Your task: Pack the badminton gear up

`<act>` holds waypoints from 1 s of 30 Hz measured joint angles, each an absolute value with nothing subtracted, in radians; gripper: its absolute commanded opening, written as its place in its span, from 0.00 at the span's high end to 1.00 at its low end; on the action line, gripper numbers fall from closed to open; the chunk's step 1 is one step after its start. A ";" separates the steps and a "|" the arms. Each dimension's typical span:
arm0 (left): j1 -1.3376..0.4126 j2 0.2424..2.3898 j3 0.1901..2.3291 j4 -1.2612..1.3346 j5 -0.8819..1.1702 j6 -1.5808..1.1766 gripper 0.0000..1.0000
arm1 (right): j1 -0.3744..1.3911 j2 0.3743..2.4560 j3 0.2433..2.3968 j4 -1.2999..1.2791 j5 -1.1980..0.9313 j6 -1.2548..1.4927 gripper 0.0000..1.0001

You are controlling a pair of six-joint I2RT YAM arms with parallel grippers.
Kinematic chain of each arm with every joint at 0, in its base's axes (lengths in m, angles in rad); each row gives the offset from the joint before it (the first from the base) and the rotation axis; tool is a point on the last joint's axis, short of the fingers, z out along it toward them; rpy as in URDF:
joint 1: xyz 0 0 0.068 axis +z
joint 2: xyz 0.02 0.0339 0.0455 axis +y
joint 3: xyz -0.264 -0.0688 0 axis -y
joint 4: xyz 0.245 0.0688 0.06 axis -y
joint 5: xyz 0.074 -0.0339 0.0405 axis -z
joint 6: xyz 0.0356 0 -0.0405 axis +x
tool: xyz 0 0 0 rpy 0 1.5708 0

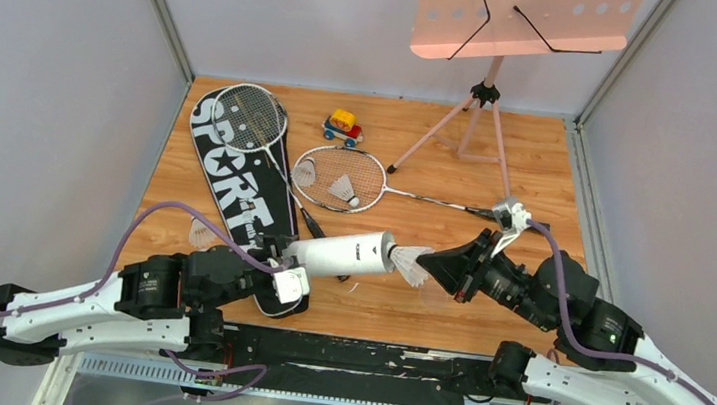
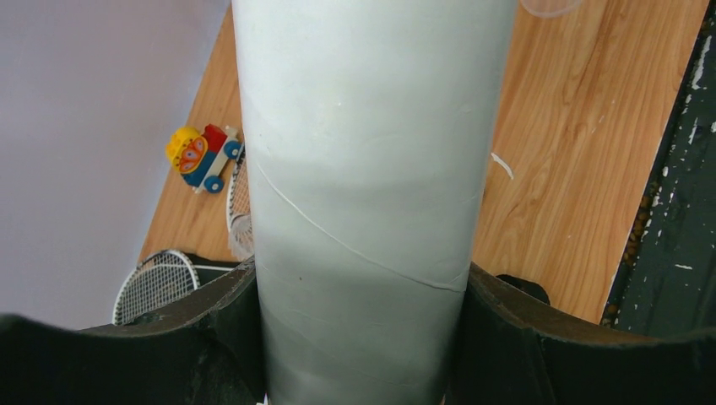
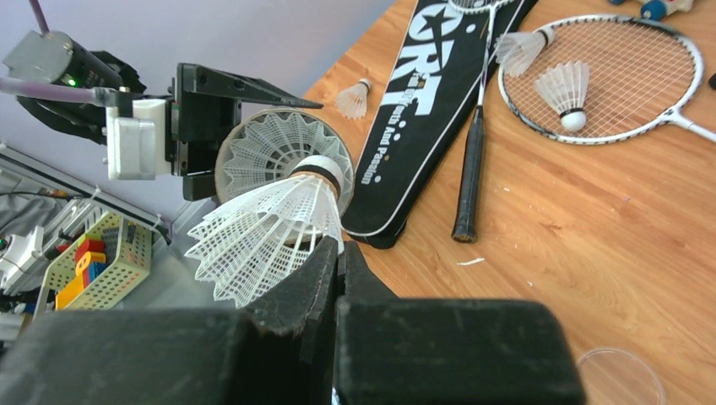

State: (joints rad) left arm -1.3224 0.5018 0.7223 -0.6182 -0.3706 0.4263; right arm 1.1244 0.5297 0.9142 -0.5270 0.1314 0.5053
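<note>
My left gripper (image 1: pixel 297 254) (image 2: pixel 363 287) is shut on the white tube (image 1: pixel 344 253) (image 2: pixel 371 169), which is held level above the floor. My right gripper (image 1: pixel 426 263) (image 3: pixel 340 245) is shut on the skirt of a white shuttlecock (image 1: pixel 411 263) (image 3: pixel 270 224), whose cork sits at the tube's open mouth (image 3: pixel 283 152). Another shuttlecock's skirt shows inside the tube. One racket (image 1: pixel 250 119) lies on the black SPORT bag (image 1: pixel 241 185) (image 3: pixel 422 110). The other racket (image 1: pixel 340 177) (image 3: pixel 608 76) carries two shuttlecocks (image 1: pixel 341 189) (image 3: pixel 567 89). One more shuttlecock (image 1: pixel 200 233) (image 3: pixel 353 99) lies left of the bag.
A toy car (image 1: pixel 342 125) (image 2: pixel 203 156) stands behind the rackets. The pink music stand (image 1: pixel 525 14) spreads its legs (image 1: pixel 473 124) at the back right. A clear round lid (image 3: pixel 621 380) lies on the wooden floor under my right arm. Grey walls close both sides.
</note>
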 measured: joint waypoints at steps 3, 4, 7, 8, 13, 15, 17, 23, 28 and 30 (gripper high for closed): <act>-1.322 0.497 0.722 -0.618 -0.352 0.429 0.39 | 1.124 0.573 0.918 -0.525 0.108 0.507 1.00; -1.322 0.496 0.722 -0.618 -0.347 0.430 0.39 | 1.124 0.585 0.918 -0.522 0.099 0.507 1.00; -1.322 0.496 0.721 -0.618 -0.340 0.431 0.39 | 1.124 0.616 0.918 -0.511 0.076 0.506 0.92; -1.322 0.496 0.721 -0.619 -0.338 0.432 0.39 | 1.124 0.626 0.918 -0.507 0.070 0.506 0.90; -1.322 0.496 0.720 -0.619 -0.333 0.434 0.39 | 1.124 0.671 0.918 -0.488 0.069 0.507 0.71; -1.322 0.496 0.720 -0.620 -0.332 0.435 0.39 | 1.124 0.684 0.918 -0.482 0.069 0.507 0.61; -1.322 0.496 0.720 -0.620 -0.330 0.435 0.39 | 1.124 0.696 0.918 -0.475 0.070 0.510 0.50; -1.322 0.496 0.720 -0.619 -0.326 0.436 0.39 | 1.124 0.698 0.917 -0.468 0.078 0.512 0.40; -1.322 0.496 0.720 -0.619 -0.326 0.436 0.39 | 1.124 0.690 0.908 -0.440 0.100 0.503 0.37; -1.322 0.496 0.720 -0.619 -0.324 0.437 0.39 | 1.124 0.690 0.899 -0.425 0.104 0.497 0.36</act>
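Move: Off the right hand's left side, about 6 cm away, 3 cm lower and level in reach, is the open mouth of the white tube. Far below that hand, some 32 cm down, lie the black racket handle, 19 cm left and 12 cm farther out, and a clear disc, 7 cm right and 3 cm out. From the left hand, which grips the tube, the mouth is about 17 cm right, 2 cm forward and 4 cm higher. Pushing the shuttlecock cork-first into the tube mouth, the right hand goes left about 4 cm and sinks some 2.5 cm; partway along, its shut fingers start to open, ending wide and letting go of the skirt. It then stops going left and eases about 1 cm forward and slightly up. The left hand keeps its grip, holding the tube nearly still. ##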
